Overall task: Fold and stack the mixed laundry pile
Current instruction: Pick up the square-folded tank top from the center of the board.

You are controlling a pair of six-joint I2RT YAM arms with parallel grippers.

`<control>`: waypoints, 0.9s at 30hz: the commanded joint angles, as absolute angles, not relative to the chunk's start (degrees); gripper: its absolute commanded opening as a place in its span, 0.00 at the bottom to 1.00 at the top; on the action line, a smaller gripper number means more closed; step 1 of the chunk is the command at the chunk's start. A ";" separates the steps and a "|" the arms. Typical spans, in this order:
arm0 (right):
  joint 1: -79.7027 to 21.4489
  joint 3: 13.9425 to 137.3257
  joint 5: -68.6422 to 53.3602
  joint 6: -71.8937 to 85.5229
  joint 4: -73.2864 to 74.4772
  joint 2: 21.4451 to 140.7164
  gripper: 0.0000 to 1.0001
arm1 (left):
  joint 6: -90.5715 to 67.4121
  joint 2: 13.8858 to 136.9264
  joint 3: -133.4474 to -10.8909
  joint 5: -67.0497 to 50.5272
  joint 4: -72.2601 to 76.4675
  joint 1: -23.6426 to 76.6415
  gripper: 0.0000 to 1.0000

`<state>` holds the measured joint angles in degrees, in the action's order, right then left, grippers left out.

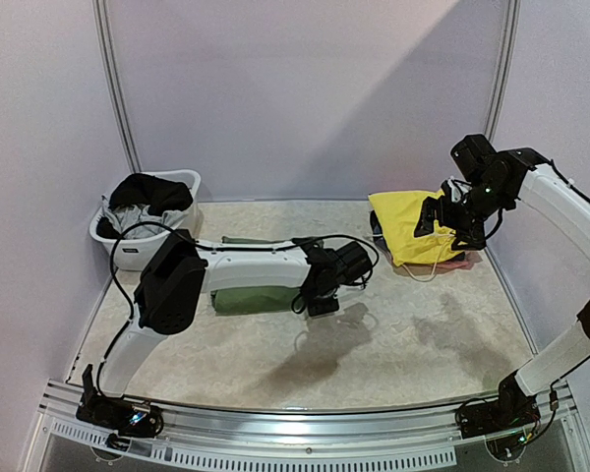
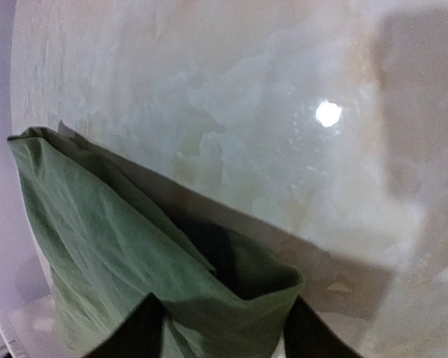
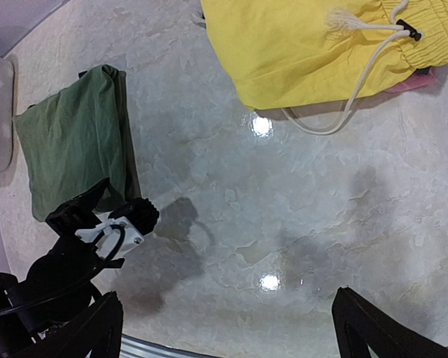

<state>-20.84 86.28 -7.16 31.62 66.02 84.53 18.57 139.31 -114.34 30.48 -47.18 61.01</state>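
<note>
The olive-green T-shirt (image 1: 251,300) lies folded on the table at centre left, also seen in the right wrist view (image 3: 67,142). My left gripper (image 1: 318,303) is at its right edge. In the left wrist view a raised fold of the green T-shirt (image 2: 112,246) sits between the two dark fingers of the left gripper (image 2: 222,335), which stand apart on either side of it. The yellow garment (image 1: 403,221) with a white drawstring (image 3: 358,74) lies at the back right. My right gripper (image 1: 454,234) hovers open above the table beside it, nothing between its fingers (image 3: 228,328).
A white tub (image 1: 128,251) at the back left holds black and grey garments (image 1: 152,192). A pink piece (image 3: 425,78) shows under the yellow garment. A thin green strip (image 1: 251,240) lies behind the left arm. Walls close the back and sides.
</note>
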 commanded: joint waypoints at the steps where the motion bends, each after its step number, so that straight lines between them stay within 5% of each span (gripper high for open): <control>1: -20.54 85.18 -6.60 31.79 66.32 83.29 0.99 | 18.63 142.54 -113.13 30.96 -46.18 61.88 0.36; 6: -20.56 84.73 -7.69 32.24 65.61 83.30 0.99 | 18.59 142.78 -112.94 32.83 -44.37 61.96 0.00; 27: -20.54 67.41 -21.59 43.43 45.83 80.63 0.99 | 4.49 124.30 -97.61 24.44 -45.31 62.07 0.00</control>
<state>-20.82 71.55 -17.52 40.18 52.69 82.48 9.26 128.44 -100.16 27.14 -44.51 61.34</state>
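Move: The left hand already has its half-open fingers around the near right corner of the square-folded tank top, whose middle lies about 10 cm ahead, 11 cm to the left and 1 cm lower. From this hand the yellow-topped stack is some 23 cm ahead and 30 cm right, and the laundry basket roughly 23 cm ahead and 44 cm left. From the right hand the tank top is about 10 cm ahead, 36 cm left and 21 cm down. The left hand settles about 1 cm lower as its fingers shut and pinch the near right corner of the tank top, then it draws that corner back and left by some 3 cm each way while lifting it 2 to 3 cm. Meanwhile the right hand, empty and wide open, sinks about 5 cm in front of the yellow-topped stack and shifts 3 cm left towards the tank top, its left side rolling up some 10 degrees. ##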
